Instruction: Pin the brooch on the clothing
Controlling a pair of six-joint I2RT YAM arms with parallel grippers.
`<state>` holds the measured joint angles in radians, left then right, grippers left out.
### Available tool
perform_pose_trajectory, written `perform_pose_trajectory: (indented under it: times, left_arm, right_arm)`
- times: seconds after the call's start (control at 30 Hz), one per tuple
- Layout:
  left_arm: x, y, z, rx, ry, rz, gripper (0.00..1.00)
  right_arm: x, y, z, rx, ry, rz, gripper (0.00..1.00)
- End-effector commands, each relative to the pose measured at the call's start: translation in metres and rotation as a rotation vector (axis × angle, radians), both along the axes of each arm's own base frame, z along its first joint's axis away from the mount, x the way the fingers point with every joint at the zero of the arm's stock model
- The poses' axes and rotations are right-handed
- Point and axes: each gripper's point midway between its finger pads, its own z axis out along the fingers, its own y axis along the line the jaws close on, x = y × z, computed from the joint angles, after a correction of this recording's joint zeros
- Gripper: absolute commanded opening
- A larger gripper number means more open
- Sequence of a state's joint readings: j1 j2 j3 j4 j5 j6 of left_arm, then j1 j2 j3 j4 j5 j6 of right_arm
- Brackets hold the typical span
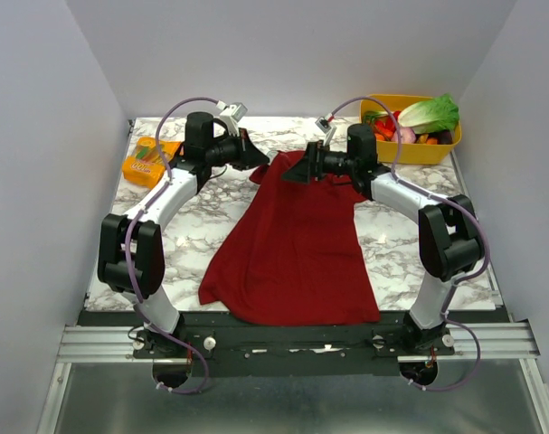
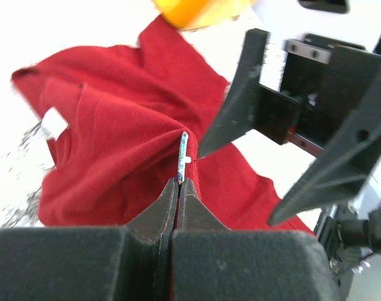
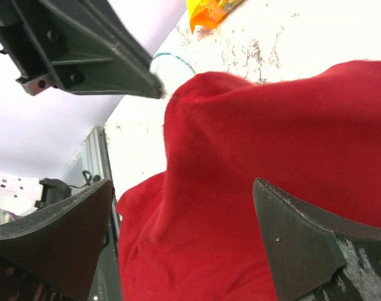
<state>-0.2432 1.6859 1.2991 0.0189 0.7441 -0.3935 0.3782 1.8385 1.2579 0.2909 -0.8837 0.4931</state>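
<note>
The clothing (image 1: 297, 244), a dark red T-shirt, lies down the middle of the marble table, and its far end is lifted into a peak between both grippers. In the left wrist view its white label (image 2: 52, 123) shows at the left. My left gripper (image 2: 179, 182) is shut on the brooch (image 2: 183, 150), a thin pale disc seen edge-on, held against a raised fold of the shirt (image 2: 115, 144). In the top view that gripper (image 1: 260, 163) faces my right gripper (image 1: 292, 170). The right gripper (image 3: 182, 185) stands open, its fingers either side of the shirt's peak (image 3: 240, 157) without touching it.
A yellow bin (image 1: 410, 152) of vegetables stands at the far right corner. An orange packet (image 1: 147, 161) lies at the far left. White walls close in the table on three sides. The metal rail (image 1: 292, 342) carries the arm bases at the near edge.
</note>
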Motion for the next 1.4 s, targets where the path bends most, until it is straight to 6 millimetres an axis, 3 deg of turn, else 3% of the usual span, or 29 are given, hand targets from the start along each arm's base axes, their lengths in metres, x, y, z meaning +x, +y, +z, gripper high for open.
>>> perform_pose_trajectory:
  times: [0.0,0.33,0.77,1.07,1.37]
  left_arm:
    - [-0.017,-0.007,0.039,-0.083,-0.109,-0.117,0.0]
    - [-0.022,-0.001,0.038,-0.057,-0.135,-0.124,0.0]
    - [-0.03,-0.004,0.026,-0.064,-0.105,-0.173,0.0]
    - [-0.035,-0.007,0.029,-0.089,-0.094,-0.202,0.0]
    - [-0.037,-0.007,0.027,-0.089,-0.078,-0.202,0.0]
  right_arm:
    - [0.008,-0.003,0.012,-0.015,-0.1,-0.007,1.0]
    - [0.018,-0.015,0.032,-0.013,-0.231,-0.037,1.0]
    - [0.016,0.005,0.04,0.092,-0.28,0.146,0.99]
    - [0.001,0.01,0.036,0.148,-0.244,0.278,0.91]
    - [-0.005,0.021,0.036,0.163,-0.232,0.319,0.74]
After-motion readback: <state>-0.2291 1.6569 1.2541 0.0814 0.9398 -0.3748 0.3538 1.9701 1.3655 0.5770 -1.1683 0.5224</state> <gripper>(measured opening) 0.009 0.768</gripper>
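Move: Just off the right fingertips, the brooch sits about 3 cm ahead, 3 cm to the left and 2 cm higher; the raised fold of red clothing stands next to it, 3 cm ahead, 2 cm left and 1 cm up. The left fingertips holding the brooch are some 2 cm ahead, 4 cm left and 2 cm up. From the left hand, that fold lies about 1 cm ahead and 2 cm to the right, level, with the gripped brooch 1 cm ahead and 1 cm right. Straddling the fold beside the brooch, the right hand first edges forward about 2 cm, then rises nearly 3 cm and comes back over that stretch with a slight leftward reach, tipping its fingers up and turning some 15 degrees counter-clockwise as they start closing from wide open. The left keeps its grip on the brooch and draws it back about 3 cm and slightly up towards the right hand, turning clockwise. ##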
